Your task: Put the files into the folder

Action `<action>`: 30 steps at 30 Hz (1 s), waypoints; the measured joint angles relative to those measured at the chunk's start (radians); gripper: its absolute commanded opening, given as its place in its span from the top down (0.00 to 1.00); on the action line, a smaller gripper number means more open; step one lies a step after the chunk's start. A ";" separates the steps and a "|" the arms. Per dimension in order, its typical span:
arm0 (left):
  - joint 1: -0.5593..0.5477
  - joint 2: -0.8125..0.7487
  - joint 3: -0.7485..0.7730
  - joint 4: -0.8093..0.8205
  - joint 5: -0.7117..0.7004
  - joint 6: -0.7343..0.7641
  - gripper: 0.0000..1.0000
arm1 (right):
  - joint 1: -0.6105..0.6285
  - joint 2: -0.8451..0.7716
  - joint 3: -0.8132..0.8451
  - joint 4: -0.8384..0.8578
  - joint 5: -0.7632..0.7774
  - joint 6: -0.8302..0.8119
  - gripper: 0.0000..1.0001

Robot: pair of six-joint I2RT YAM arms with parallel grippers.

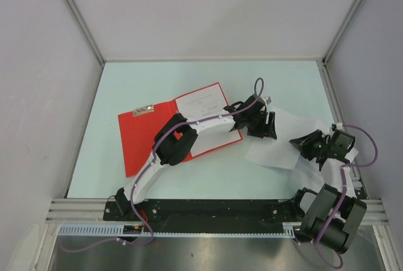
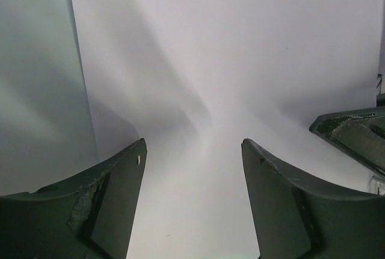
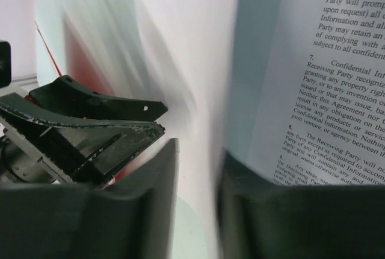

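Note:
The red folder [image 1: 140, 142] lies open at the table's left middle, with one printed sheet [image 1: 203, 104] on its right half. My left arm reaches across it. The left gripper [image 1: 263, 129] is just past the folder's right edge, open above a blank white file [image 2: 228, 60], nothing between its fingers. More files [image 1: 274, 151] lie loose to the right. My right gripper [image 1: 313, 148] is at their right side. In the right wrist view its jaws [image 3: 200, 150] are blurred with a narrow gap, and a raised white sheet [image 3: 192, 60] runs through that gap. Printed text [image 3: 337, 78] shows beside it.
Grey enclosure walls [image 1: 38, 94] close in the pale green table [image 1: 189, 75] on three sides. An aluminium rail [image 1: 208, 208] runs along the near edge by the arm bases. Purple cables [image 1: 368, 148] loop off both arms. The two grippers are close together.

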 measured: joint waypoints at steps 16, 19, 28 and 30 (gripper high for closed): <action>0.114 -0.774 -0.244 -0.127 -0.016 0.158 0.10 | 0.525 0.073 0.644 -0.159 0.375 -0.211 1.00; 0.266 -1.097 -0.435 -0.077 -0.028 0.175 0.09 | 0.734 0.138 0.792 -0.150 0.410 -0.257 1.00; 0.658 -1.460 -0.867 -0.208 -0.045 0.249 0.08 | 1.123 0.401 0.938 -0.016 0.104 -0.215 1.00; 0.697 -1.455 -0.912 -0.246 -0.047 0.262 0.08 | 1.115 0.430 0.938 0.012 0.050 -0.180 1.00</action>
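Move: The loose file lies under both hands: its middle is about 8 cm left of the right hand and 5 cm below, and some 4 cm right of and 4 cm back from the left hand. The printed sheet is roughly 8 cm right of the right hand and 10 cm back. The open folder's middle lies about 38 cm left of the left hand; its right half is some 26 cm left and 4 cm ahead, or 38 cm left and 9 cm ahead of the right hand. Up first, then sweeping left: the right hand shuts its fingers on the loose file's edge, rises about 24 cm and carries it some 34 cm left to the folder's right half, swinging forward, then partly back, while turning counter-clockwise. The left hand opens wider, comes away from the file, arcs high to the left and ends 40 cm over, sinking towards the folder's middle. ##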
